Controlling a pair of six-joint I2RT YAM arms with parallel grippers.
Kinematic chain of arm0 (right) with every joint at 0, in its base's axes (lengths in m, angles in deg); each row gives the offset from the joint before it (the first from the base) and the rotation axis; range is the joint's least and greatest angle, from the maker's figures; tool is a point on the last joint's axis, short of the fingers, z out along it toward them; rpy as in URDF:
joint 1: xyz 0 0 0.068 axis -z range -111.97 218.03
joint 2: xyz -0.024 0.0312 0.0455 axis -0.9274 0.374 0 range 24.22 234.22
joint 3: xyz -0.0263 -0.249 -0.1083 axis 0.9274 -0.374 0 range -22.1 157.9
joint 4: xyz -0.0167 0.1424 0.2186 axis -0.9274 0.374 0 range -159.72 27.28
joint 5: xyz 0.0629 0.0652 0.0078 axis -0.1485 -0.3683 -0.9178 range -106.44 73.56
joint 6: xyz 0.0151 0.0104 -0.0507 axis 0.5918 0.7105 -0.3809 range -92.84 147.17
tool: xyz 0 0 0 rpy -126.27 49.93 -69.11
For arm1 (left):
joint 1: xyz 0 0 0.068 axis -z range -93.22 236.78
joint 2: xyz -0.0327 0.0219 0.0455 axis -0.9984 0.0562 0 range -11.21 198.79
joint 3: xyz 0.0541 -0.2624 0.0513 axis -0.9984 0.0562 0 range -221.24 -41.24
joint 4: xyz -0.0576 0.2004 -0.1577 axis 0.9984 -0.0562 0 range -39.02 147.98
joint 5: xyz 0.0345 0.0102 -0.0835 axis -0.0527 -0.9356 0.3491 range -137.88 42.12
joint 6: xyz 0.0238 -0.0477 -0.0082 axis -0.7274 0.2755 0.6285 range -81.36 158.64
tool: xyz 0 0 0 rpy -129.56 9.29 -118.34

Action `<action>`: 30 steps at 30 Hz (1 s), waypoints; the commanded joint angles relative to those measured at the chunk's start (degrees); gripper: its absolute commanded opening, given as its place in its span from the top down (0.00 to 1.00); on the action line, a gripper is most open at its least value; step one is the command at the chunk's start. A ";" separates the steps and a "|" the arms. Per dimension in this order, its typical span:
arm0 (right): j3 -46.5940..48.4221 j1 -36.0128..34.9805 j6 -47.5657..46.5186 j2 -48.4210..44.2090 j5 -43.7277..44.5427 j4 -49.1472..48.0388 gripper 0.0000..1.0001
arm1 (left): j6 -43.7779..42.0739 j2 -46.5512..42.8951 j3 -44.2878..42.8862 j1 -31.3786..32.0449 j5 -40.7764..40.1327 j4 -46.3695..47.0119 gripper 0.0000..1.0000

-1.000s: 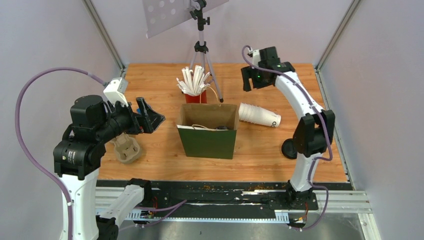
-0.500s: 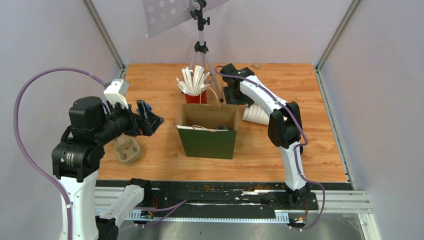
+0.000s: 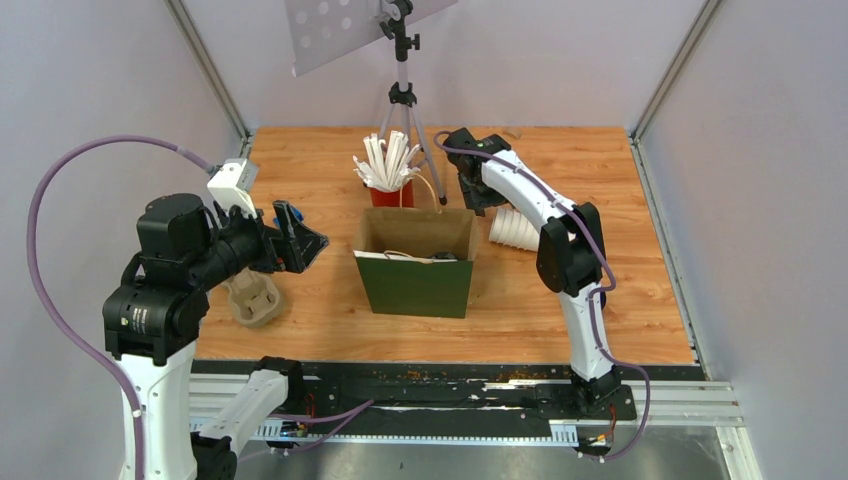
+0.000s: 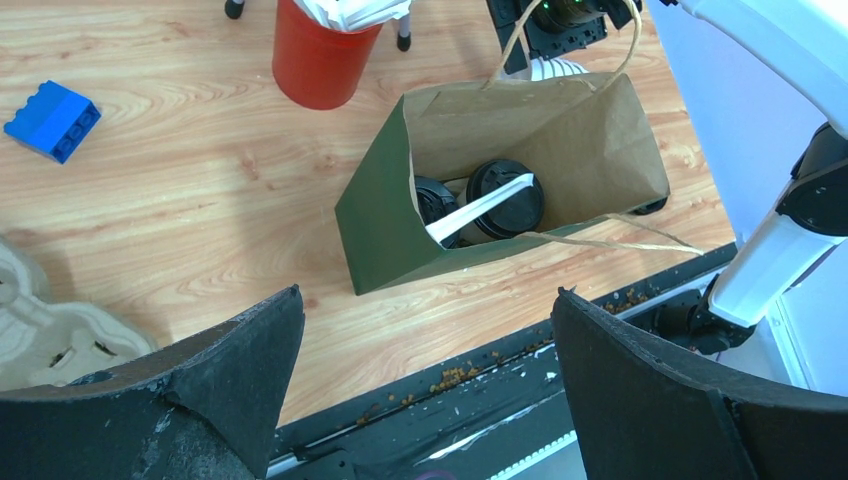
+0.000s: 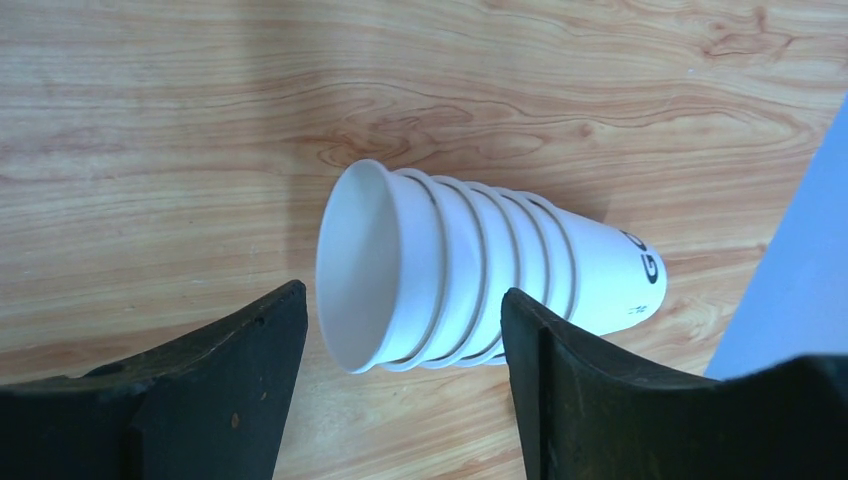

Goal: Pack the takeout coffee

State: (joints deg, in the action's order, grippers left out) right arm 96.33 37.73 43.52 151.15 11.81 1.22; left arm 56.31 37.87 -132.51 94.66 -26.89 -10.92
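Two black-lidded cups of takeout coffee (image 4: pixel 505 197) stand inside the open green and brown paper bag (image 3: pixel 415 272), with a white straw (image 4: pixel 480 208) lying across them. My left gripper (image 3: pixel 300 236) hovers open to the left of the bag, empty, and looks down on it (image 4: pixel 425 300). My right gripper (image 3: pixel 478 196) hangs open behind the bag's right corner. Its fingers straddle the mouth end of a stack of nested white cups (image 5: pixel 480 265) lying on its side, without gripping it.
A red cup of white straws (image 3: pixel 390 185) stands behind the bag, in front of a tripod (image 3: pixel 402 100). A cardboard cup carrier (image 3: pixel 252 300) lies under my left arm. A blue brick (image 4: pixel 52 120) sits on the wood at the left.
My right arm has swung from the back right over to the lying cup stack and lowered toward it, its jaws narrowing a little. The left arm has barely shifted.
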 commanded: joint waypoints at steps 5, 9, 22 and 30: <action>-1.01 0.38 -0.54 0.38 5.77 2.11 0.39 | -0.35 -0.56 -0.70 0.12 1.15 1.19 0.00; -2.89 0.47 -0.17 -0.44 6.05 2.82 0.45 | -0.28 -0.87 -0.94 0.12 1.15 1.29 0.00; -10.42 1.83 -0.60 -7.84 5.21 1.94 0.80 | 1.15 -3.36 3.39 0.12 0.48 2.90 0.00; -14.41 3.09 -2.52 -16.38 1.12 0.98 1.00 | 2.54 -3.79 4.42 0.12 -0.34 5.40 0.00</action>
State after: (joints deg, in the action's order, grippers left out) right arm 83.21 40.11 41.56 141.42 16.86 3.65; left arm 57.82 34.59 -128.83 94.66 -27.04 -9.17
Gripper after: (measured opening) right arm 0.293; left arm 0.998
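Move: The stack of paper cups lies on its side with its mouth towards the right gripper. Its middle is about 8 cm to the right, 4 cm back and 5 cm below. The paper bag stands some 13 cm back and 11 cm to the left of this gripper, the red straw cup about 2 cm ahead and 15 cm left, and the black lid roughly 14 cm back and 16 cm right. From the left gripper the stack is some 20 cm ahead, 26 cm right and 33 cm below. Bring the right gripper to the right and a little back, about 6 cm in all, sinking 2 cm or so onto the mouth end of the cup stack while rolling its left side down some 10 degrees. Close the half-open fingers to pinch the rims, one finger at the open mouth, the other outside. Then raise the gripper about 4 cm, still drifting right and back. ##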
